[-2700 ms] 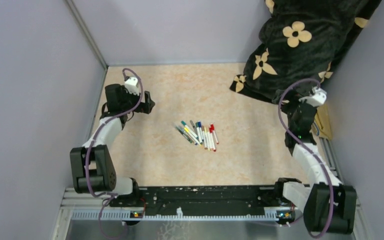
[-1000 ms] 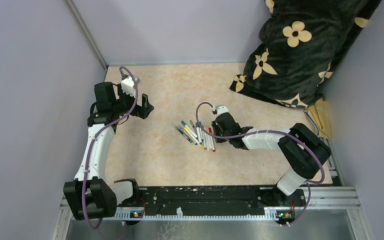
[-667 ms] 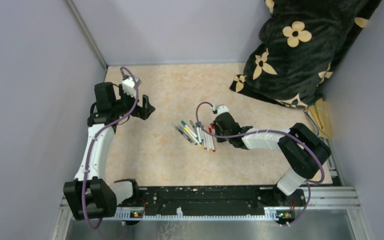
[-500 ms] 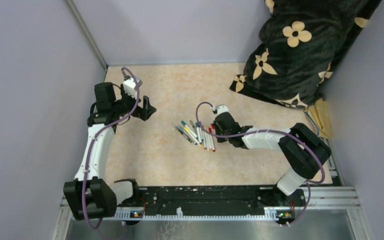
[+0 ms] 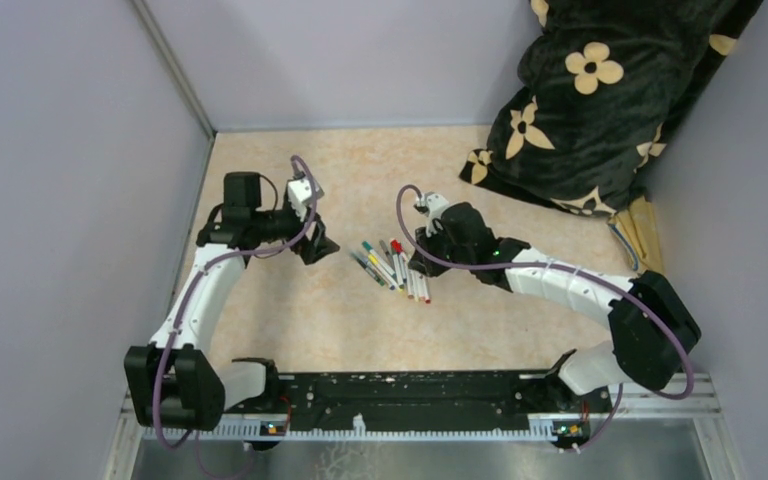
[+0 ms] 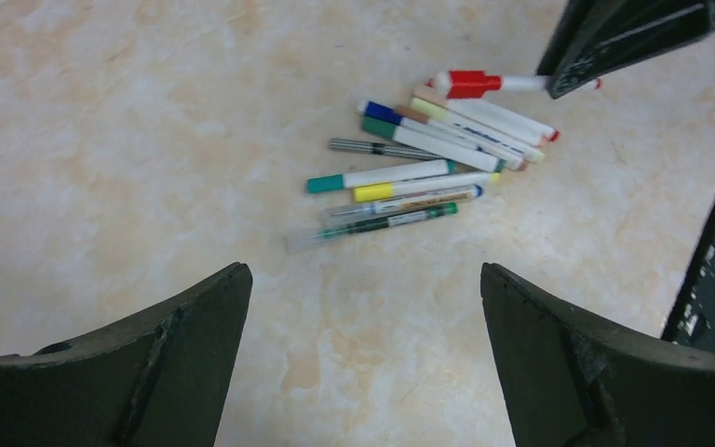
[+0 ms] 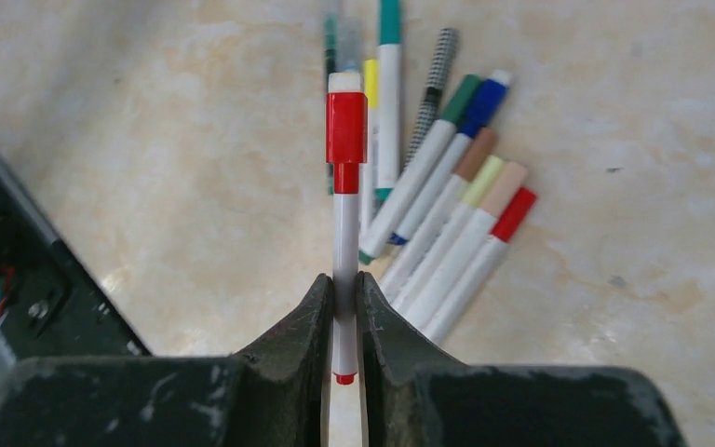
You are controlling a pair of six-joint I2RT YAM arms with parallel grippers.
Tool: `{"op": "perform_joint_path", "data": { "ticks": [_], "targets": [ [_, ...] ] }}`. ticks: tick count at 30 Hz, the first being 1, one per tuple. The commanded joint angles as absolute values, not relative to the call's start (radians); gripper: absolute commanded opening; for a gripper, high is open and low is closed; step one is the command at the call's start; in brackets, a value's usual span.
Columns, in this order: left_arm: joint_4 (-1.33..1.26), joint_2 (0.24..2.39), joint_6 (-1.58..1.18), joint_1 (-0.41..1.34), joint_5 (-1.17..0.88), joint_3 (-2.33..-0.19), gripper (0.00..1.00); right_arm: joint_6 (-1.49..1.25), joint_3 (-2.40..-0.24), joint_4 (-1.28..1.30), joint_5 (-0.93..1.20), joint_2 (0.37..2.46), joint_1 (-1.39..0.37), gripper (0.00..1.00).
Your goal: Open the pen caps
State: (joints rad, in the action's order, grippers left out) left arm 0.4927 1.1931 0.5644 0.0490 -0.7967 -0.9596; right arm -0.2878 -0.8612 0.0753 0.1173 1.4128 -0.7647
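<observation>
Several pens [image 5: 388,270] with white or grey barrels lie fanned out mid-table, their coloured pen caps [image 7: 484,98] still on them. My right gripper [image 5: 417,260] is shut on the white barrel of a red-capped pen [image 7: 344,233] and holds it just above the pile. Its red cap [image 7: 345,128] points away from the fingers, toward the left arm. The left gripper [image 5: 317,247] hangs open and empty just left of the pile. In the left wrist view the gripper [image 6: 363,275] faces the pens [image 6: 410,163] and the held red pen [image 6: 484,84].
A black blanket with tan flowers [image 5: 600,90] fills the back right corner. Purple walls close off the left, back and right sides. The black base rail [image 5: 410,395] runs along the near edge. A tan object [image 5: 646,235] lies by the right wall.
The right gripper shut on the red-capped pen at the pile's right side and lifted it, turning it toward the left arm. The left arm swung right, close to the pile, still open.
</observation>
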Motion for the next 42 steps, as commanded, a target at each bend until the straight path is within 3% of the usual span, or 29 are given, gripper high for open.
{"op": "perform_joint_path", "data": {
  "ticks": [1, 7, 16, 31, 36, 38, 41, 42],
  "targets": [
    [0.638, 1.192, 0.776, 0.152, -0.913, -0.95, 0.99, -0.272, -0.931, 0.113, 0.428, 1.427, -0.76, 0.0],
    [0.748, 1.16, 0.977, 0.256, -0.908, -0.943, 0.99, -0.256, -1.006, 0.147, 0.668, 1.495, -0.751, 0.0],
    [0.777, 1.177, 1.028, 0.312, -0.865, -0.944, 0.98, -0.321, -1.087, 0.103, 0.841, 1.602, -0.751, 0.0],
    [0.899, 1.181, 1.106, 0.374, -0.862, -0.973, 0.67, -0.386, -1.106, 0.018, 0.891, 1.65, -0.752, 0.0],
    [0.894, 1.181, 1.119, 0.393, -0.822, -0.98, 0.46, -0.384, -1.106, 0.024, 0.889, 1.646, -0.751, 0.0],
    [0.881, 1.179, 1.121, 0.401, -0.807, -0.977, 0.33, -0.388, -1.106, 0.023, 0.888, 1.643, -0.751, 0.0],
    [0.862, 1.172, 1.121, 0.415, -0.789, -0.969, 0.03, -0.419, -1.099, -0.014, 0.891, 1.645, -0.75, 0.0],
    [0.852, 1.169, 1.117, 0.417, -0.788, -0.967, 0.0, -0.433, -1.094, -0.038, 0.893, 1.646, -0.751, 0.07]
  ]
}}
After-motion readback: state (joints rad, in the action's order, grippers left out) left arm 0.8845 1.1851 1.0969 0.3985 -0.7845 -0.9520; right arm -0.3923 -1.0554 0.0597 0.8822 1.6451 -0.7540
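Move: The right hand already grips the red pen. From the open left hand its red cap lies about 15 cm to the right, level ahead and 8 cm lower; the pen pile is 16 cm right, 2 back, 17 below, its nearest green pen only 10 cm right and 2 back. From the right hand, the left gripper is some 20 cm left, 4 ahead, 7 higher, and the pile 4 left, 2 ahead, 11 below. Left swings 11 cm back and rightward, pinching the red cap; right, still gripping the pen, brings it back-left. ##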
